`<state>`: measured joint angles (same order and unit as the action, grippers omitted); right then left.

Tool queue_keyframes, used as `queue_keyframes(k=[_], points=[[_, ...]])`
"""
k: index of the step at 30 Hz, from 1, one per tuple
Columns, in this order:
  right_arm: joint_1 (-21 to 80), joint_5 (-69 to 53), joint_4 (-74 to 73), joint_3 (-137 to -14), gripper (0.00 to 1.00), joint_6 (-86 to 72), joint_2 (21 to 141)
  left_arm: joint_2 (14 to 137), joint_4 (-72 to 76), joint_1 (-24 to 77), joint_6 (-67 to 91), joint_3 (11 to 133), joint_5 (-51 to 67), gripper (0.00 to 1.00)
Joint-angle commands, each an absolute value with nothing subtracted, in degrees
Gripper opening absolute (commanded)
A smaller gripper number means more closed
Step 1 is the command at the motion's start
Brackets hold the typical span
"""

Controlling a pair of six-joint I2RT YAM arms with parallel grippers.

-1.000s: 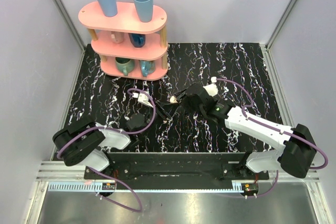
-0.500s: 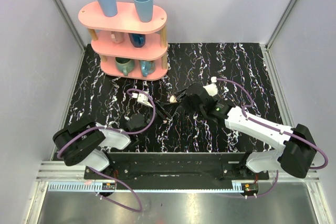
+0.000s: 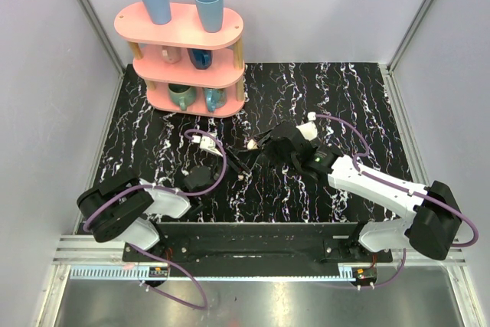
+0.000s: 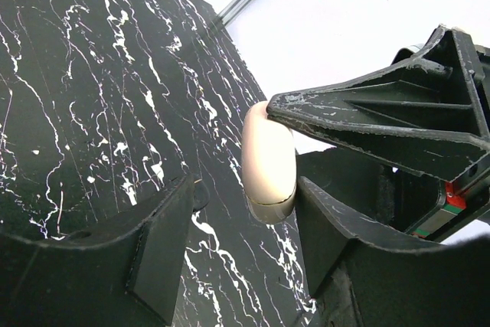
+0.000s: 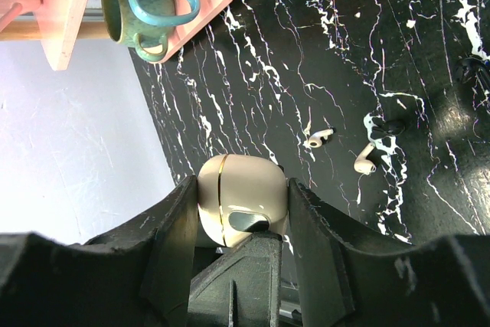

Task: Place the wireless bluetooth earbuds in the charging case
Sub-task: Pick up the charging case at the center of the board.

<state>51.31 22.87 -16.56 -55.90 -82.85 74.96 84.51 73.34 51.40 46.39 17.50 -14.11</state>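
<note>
The charging case (image 5: 243, 195) is a closed, cream rounded box with a thin gold seam. My right gripper (image 5: 243, 189) is shut on it and holds it above the black marble table (image 3: 344, 105). In the top view the case (image 3: 251, 144) shows at the table's middle. My left gripper (image 4: 246, 197) is open. One of its fingers (image 5: 256, 273) presses the case (image 4: 268, 162) from below. The two wireless bluetooth earbuds (image 5: 320, 138) (image 5: 366, 160) lie side by side on the table beyond the case, free of both grippers.
A pink three-tier shelf (image 3: 187, 59) with blue cups and mugs stands at the back left, and its mugs (image 5: 149, 5) hang near the right wrist view's top. White walls and metal posts enclose the table.
My left gripper's jaws have widened slightly. The right gripper and the case have stayed put.
</note>
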Motion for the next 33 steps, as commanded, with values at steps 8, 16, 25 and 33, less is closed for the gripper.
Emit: queue_keyframes(k=[8, 16, 25, 33], points=[[51.15, 22.67, -15.21, -55.90, 0.35, -83.23, 73.48, 84.90, 90.88, 51.15, 46.05, 19.69, -14.50, 0.59], [51.15, 22.32, -15.20, -55.72, 0.36, -83.41, 73.21, 85.16, 90.79, 51.15, 46.23, 19.95, -14.24, 0.54], [51.15, 22.15, -15.03, -55.37, 0.36, -83.58, 73.04, 85.52, 90.44, 51.15, 46.58, 20.21, -14.15, 0.33], [51.15, 21.71, -13.89, -54.67, 0.53, -82.80, 72.69, 84.46, 87.37, 50.98, 46.67, 20.57, -13.89, 0.19]])
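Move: The charging case, held up in my right hand's fingers, is almost between my open left fingers: about 2 cm to my left hand's right, 1 cm ahead and 1 cm higher. On the board some 16 cm below lie two white earbuds, one about 1 cm back and 1 cm left of my left hand, the other about 3 cm ahead and 5 cm left. From my right hand the case sits at the pads, its middle about 1 cm ahead and 1 cm left. I close my left fingers on the charging case from both sides, narrowing them from well open to about a third, while the hand eases roughly 1 cm to the right and 1 cm up to centre on it. The squeeze rises as the pads meet the case. My right hand keeps its own grip and barely sinks. ##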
